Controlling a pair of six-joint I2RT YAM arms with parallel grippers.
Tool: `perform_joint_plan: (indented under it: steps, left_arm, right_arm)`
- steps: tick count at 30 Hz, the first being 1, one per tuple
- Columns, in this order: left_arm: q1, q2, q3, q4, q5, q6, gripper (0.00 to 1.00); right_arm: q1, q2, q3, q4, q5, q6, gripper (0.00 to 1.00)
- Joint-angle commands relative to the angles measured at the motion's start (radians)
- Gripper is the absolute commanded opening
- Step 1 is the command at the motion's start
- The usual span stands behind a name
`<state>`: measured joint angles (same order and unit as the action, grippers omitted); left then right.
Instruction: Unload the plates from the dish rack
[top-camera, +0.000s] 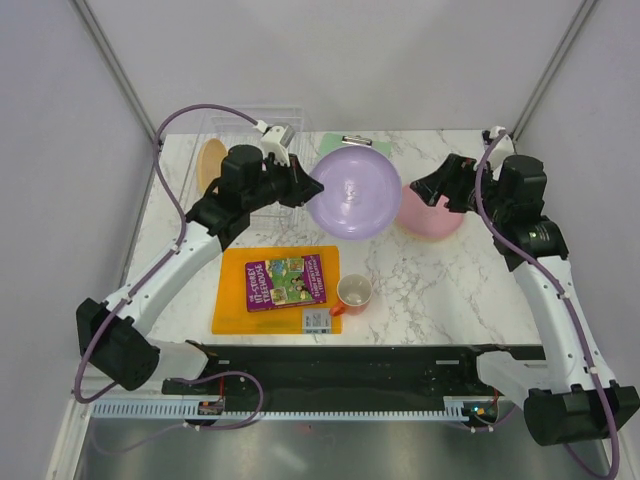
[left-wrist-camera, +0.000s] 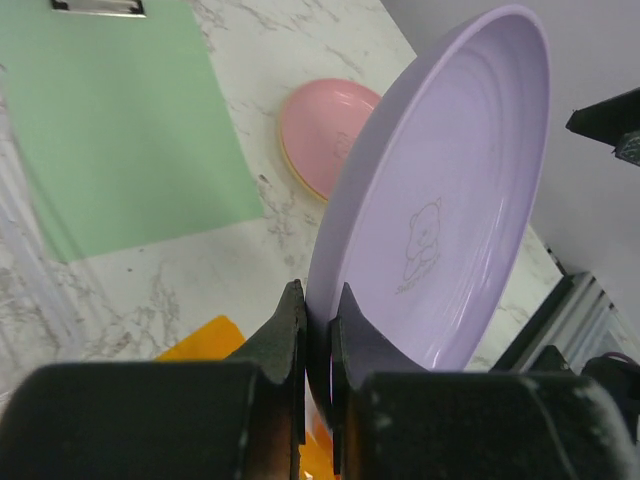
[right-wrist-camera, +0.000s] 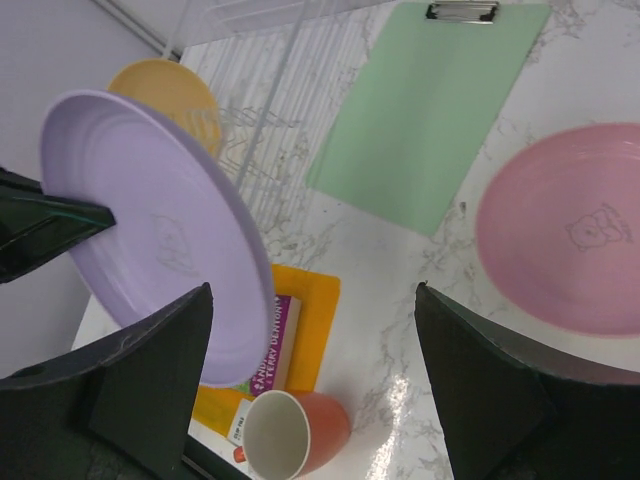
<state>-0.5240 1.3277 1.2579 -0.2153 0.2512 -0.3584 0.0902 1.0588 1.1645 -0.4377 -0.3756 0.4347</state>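
My left gripper (top-camera: 303, 186) is shut on the rim of the lilac purple plate (top-camera: 352, 192) and holds it face up above the table. In the left wrist view, both fingers (left-wrist-camera: 285, 330) pinch the plate (left-wrist-camera: 450, 200). The pink plate (top-camera: 432, 212) lies flat at the right on a yellow-orange plate whose edge shows under it (left-wrist-camera: 288, 160). My right gripper (top-camera: 432, 190) is open and empty above the pink plate (right-wrist-camera: 570, 240). Another yellow-orange plate (top-camera: 210, 165) stands in the clear dish rack (top-camera: 250, 128) at the back left.
A green clipboard (top-camera: 378, 146) lies behind the lilac plate. An orange cutting board (top-camera: 230, 300) at the front carries a purple book (top-camera: 285, 282). A small orange cup (top-camera: 353, 293) lies beside its right edge.
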Motion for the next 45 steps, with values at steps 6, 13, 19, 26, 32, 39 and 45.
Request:
perform_joint_plan:
  steps: [6,13,19,26,32,39,45]
  left_arm:
    - [0.001,0.083,-0.009,0.295,0.214,-0.234,0.02]
    - [0.001,0.169,-0.015,0.422,0.339,-0.320,0.02]
    - [0.001,0.214,-0.017,0.476,0.473,-0.352,0.02]
    - [0.007,0.162,-0.031,0.230,0.302,-0.201,1.00]
    - [-0.036,-0.010,-0.074,-0.060,-0.325,0.010,1.00]
    - [-0.070,-0.200,-0.205,-0.107,-0.676,0.163,1.00]
    - [-0.071,-0.317,-0.259,-0.119,-0.754,0.239,1.00]
  right_arm:
    - [0.008,-0.056,-0.135,0.137,-0.164,0.095,0.89]
    - [0.011,-0.014,-0.193,0.264,-0.278,0.179,0.72]
    - [0.010,0.024,-0.204,0.292,-0.299,0.183,0.00]
    - [0.002,-0.002,-0.093,0.145,-0.016,0.075,0.00]
    - [-0.073,0.074,0.026,0.004,0.311,0.004,0.00]
    - [-0.245,0.277,0.031,-0.027,0.244,0.036,0.00]
    - [-0.300,0.406,0.011,0.066,0.112,0.059,0.00]
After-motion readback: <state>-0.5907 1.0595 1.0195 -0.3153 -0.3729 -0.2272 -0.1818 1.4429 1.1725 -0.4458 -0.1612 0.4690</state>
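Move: My left hand holds the purple plate by its rim, the plate's middle about 8 cm to its right, 2 ahead and 2 below; my open right hand is some 24 cm to the left hand's right, level with it. From the right hand, the purple plate's middle lies about 16 cm left, 1 ahead and 3 below; the pink plate 13 ahead, 7 right and 24 below; the mug 7 back, 14 left and 21 below. I bring the purple plate about 6 cm right with my left hand while my right hand comes about 4 cm left and sinks slightly, then pinches the plate's near rim. Only then does my left hand open, let go and swing some 17 cm back left towards the dish rack, as my right hand carries the plate about 18 cm right, forward and down over the pink plate, turning roughly 40 degrees clockwise. ##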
